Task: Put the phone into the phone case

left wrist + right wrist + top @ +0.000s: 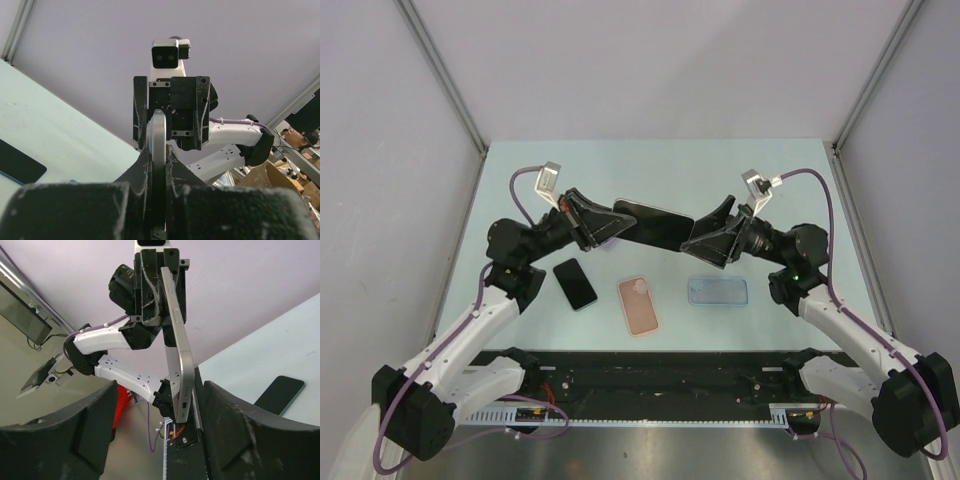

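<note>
A dark phone with a silver rim (653, 225) hangs tilted in the air over the table's middle. My left gripper (610, 225) is shut on its left end; in the left wrist view the phone's edge (158, 135) runs straight up between the pinching fingers. My right gripper (700, 240) is open at the phone's right end. In the right wrist view the phone (177, 340) stands between the spread jaws, close to the right finger (240, 420), with a wide gap to the left finger. A pink case (640, 305) and a blue case (718, 291) lie flat below.
A second black phone (575, 283) lies on the table left of the pink case and also shows as the dark phone (280, 394) in the right wrist view. Grey walls and metal posts enclose the table on three sides.
</note>
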You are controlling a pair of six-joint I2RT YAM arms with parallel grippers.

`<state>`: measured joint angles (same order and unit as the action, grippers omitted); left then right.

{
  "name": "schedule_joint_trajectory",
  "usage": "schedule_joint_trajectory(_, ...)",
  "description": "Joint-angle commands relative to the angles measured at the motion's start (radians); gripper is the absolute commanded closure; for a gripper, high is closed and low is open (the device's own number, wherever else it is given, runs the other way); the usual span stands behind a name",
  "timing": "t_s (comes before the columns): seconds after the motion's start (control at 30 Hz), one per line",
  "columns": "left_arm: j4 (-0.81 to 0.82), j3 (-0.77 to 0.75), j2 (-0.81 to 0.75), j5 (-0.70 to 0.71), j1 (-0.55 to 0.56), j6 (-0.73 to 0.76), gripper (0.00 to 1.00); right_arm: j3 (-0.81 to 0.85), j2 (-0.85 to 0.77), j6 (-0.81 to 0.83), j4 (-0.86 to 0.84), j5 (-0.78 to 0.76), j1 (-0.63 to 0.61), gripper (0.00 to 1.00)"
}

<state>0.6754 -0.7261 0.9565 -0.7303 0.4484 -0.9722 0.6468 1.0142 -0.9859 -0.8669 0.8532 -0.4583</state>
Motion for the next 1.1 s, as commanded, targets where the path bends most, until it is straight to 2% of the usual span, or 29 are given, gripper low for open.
schedule_joint_trajectory(0.0, 0.116, -0.003, 0.007, -0.011, 0.004, -0.051, 1.0, 0.002, -0.008, -0.01, -0.048, -0.035, -0.04, 0.34)
schedule_joint_trajectory(0.17, 0.136, 0.011, 0.014, -0.003, 0.019, -0.057, 1.0, 0.002, 0.023, -0.014, -0.061, -0.06, -0.077, 0.45)
schedule_joint_trajectory(0.27, 0.138, 0.017, 0.013, -0.001, 0.021, -0.051, 1.0, 0.002, 0.026, -0.03, -0.061, -0.081, -0.083, 0.57)
schedule_joint_trajectory(0.37, 0.139, 0.017, 0.013, -0.007, 0.019, -0.048, 1.0, 0.002, 0.023, -0.031, -0.055, -0.101, -0.088, 0.71)
schedule_joint_trajectory(0.4, 0.139, 0.017, 0.014, -0.012, 0.021, -0.048, 1.0, 0.002, 0.021, -0.028, -0.041, -0.108, -0.088, 0.8)
schedule_joint_trajectory(0.47, 0.141, 0.014, 0.014, -0.023, 0.021, -0.049, 1.0, 0.002, 0.021, -0.025, -0.034, -0.115, -0.088, 0.88)
schedule_joint_trajectory(0.5, 0.141, 0.017, 0.013, -0.026, 0.021, -0.049, 0.99, 0.002, 0.024, -0.026, -0.032, -0.115, -0.088, 0.97)
schedule_joint_trajectory(0.53, 0.141, 0.019, 0.011, -0.026, 0.021, -0.046, 0.99, 0.002, 0.024, -0.027, -0.032, -0.115, -0.088, 1.0)
schedule_joint_trajectory(0.67, 0.139, 0.027, 0.004, -0.032, 0.023, -0.025, 0.97, 0.002, 0.021, -0.019, -0.012, -0.121, -0.088, 1.0)
schedule_joint_trajectory(0.77, 0.139, 0.019, 0.011, -0.044, 0.019, -0.008, 0.81, 0.007, 0.001, 0.019, 0.072, -0.16, -0.086, 1.0)
schedule_joint_trajectory(0.8, 0.139, 0.016, 0.021, -0.05, 0.021, -0.005, 0.63, 0.008, -0.005, 0.032, 0.092, -0.166, -0.082, 1.0)
schedule_joint_trajectory(0.87, 0.139, 0.014, 0.027, -0.054, 0.021, 0.0, 0.44, 0.011, -0.014, 0.041, 0.139, -0.186, -0.071, 1.0)
schedule_joint_trajectory(1.07, 0.107, 0.034, 0.054, -0.012, 0.021, 0.018, 0.29, 0.011, -0.048, 0.035, 0.236, -0.161, 0.039, 1.0)
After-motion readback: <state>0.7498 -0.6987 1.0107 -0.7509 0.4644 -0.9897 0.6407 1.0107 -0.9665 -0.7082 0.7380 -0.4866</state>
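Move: The left hand holds the phone by one end in mid-air, its middle about 7 cm to that hand's right and level with it. For the open right hand, the phone's middle is some 8 cm left and 1 cm ahead, about level. On the table, roughly 36 cm below the right hand, the clear case lies 7 cm ahead and 8 cm right, the pink case 3 cm ahead and 12 cm left. While the left hand holds the phone nearly still, the right hand eases about 1.5 cm left over the phone's free end, first dipping back a little and returning, and shuts its fingers from wide to a pinch on it. The left fingers then spread and release their end, and the right hand, keeping its pinch, carries the phone about 2 cm forward and 2 cm down, edging back right and tilting some 10 degrees, as the left hand sinks about 1 cm. ##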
